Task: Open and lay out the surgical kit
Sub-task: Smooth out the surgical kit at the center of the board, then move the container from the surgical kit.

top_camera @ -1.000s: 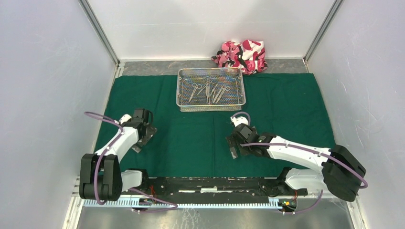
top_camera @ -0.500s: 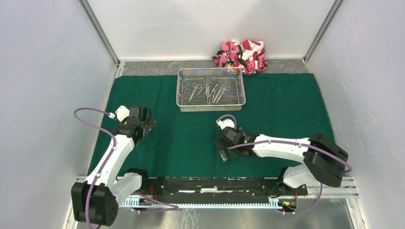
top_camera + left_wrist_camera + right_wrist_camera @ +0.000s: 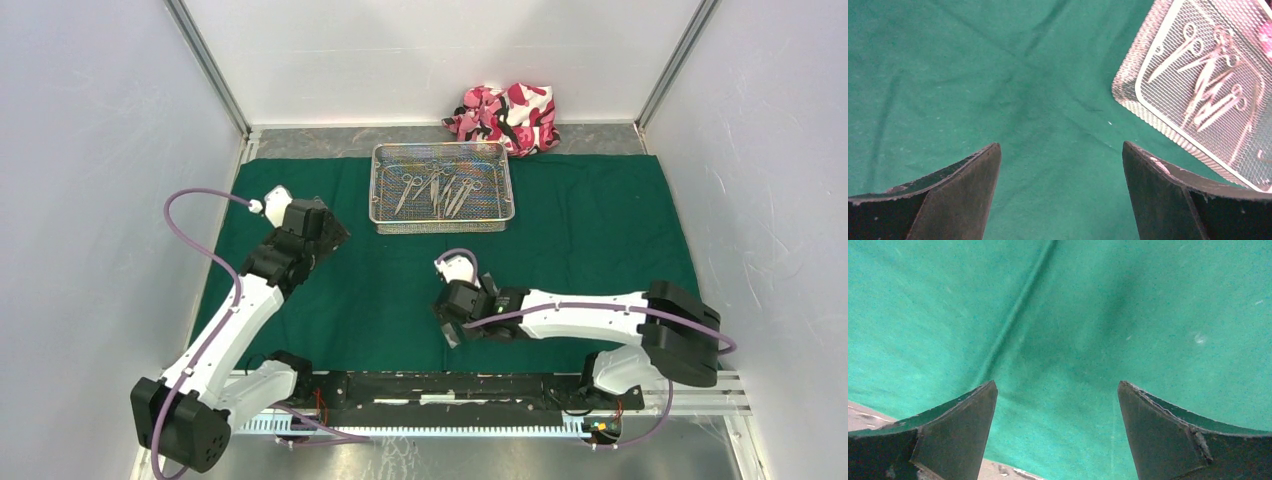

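The dark green cloth (image 3: 600,220) lies spread flat over the table. On its far middle stands the silver wire-mesh tray (image 3: 440,224), holding several slim steel instruments (image 3: 440,190). My left gripper (image 3: 335,238) hovers open over the cloth, left of and nearer than the tray. In the left wrist view it (image 3: 1060,145) has only cloth (image 3: 973,75) between its fingers, with the tray's corner (image 3: 1128,95) and the instruments (image 3: 1208,85) at upper right. My right gripper (image 3: 449,333) is open above the cloth's near middle. In its own view the gripper (image 3: 1057,382) frames only creased cloth (image 3: 1098,315).
A pink, white and black camouflage cloth bundle (image 3: 505,115) sits behind the tray at the back wall. White walls close in left, right and rear. A strip of bare table (image 3: 868,415) shows past the cloth's near edge in the right wrist view.
My left arm has stretched forward and to the right, bringing its gripper closer to the tray. My right gripper has slid left and nearer the cloth's front edge. Both stayed open.
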`<state>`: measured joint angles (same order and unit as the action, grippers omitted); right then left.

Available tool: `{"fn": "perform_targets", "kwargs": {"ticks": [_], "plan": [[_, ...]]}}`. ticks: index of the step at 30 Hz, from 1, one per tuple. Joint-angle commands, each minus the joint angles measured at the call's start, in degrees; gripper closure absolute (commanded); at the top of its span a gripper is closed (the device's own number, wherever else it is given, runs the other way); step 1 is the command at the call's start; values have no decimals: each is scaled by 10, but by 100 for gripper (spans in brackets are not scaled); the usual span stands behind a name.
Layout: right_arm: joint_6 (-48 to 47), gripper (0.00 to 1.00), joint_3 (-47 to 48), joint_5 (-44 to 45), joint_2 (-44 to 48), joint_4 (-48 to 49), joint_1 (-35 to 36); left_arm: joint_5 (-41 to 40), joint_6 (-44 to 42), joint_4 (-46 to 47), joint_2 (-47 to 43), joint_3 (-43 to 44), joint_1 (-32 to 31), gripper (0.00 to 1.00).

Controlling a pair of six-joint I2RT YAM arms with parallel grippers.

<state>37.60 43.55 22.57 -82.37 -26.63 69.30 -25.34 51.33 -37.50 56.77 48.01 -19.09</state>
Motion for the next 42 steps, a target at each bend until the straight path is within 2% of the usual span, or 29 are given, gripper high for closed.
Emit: {"fn": "perform_targets", "kwargs": {"ticks": [1,3,8,13,16,21,28,31,34,40,41,42], "plan": [[-28,2,82,85,46,-52,-32,25,-82,62,-24,18,-11,3],[-29,2,91,91,55,-49,-86,17,-111,61,-33,23,-12,1],[-51,2,72,12,67,44,-224,-22,-182,56,-50,19,-12,0],[-119,2,155,-22,1,69,-347,22,-255,101,-77,-42,-12,0],[-145,4,224,-30,-61,67,-401,-18,-264,100,-87,-71,-12,0],[-174,11,349,-53,-183,71,-460,-25,-263,94,-87,-74,-12,0],[-227,13,531,-85,-357,34,-491,-55,-271,106,-96,-85,-12,0],[-232,15,555,-75,-392,36,-500,-51,-268,110,-96,-89,-12,0],[-231,22,538,-74,-401,63,-509,-60,-268,109,-97,-89,-11,0],[-251,65,527,-71,-420,81,-512,-55,-267,111,-95,-92,-11,0],[-251,70,527,-70,-421,81,-512,-59,-267,109,-96,-90,-11,0],[-250,70,526,-70,-423,84,-513,-61,-267,107,-96,-90,-11,0]]}}
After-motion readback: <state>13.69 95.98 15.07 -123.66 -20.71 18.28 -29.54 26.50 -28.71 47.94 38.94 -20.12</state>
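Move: The basket's right rim lies about 38 cm ahead of the right hand and 11 cm to its right, at its height. The instruments in the basket are 36 cm ahead and 2 cm left, slightly lower; the patterned cloth stands some 12 cm beyond the rim. From the left hand, the rim is roughly 25 cm ahead, 37 cm right and 13 cm below. The right hand arcs about 40 cm forward, slightly right, up then down, and pinches the basket's right rim. ##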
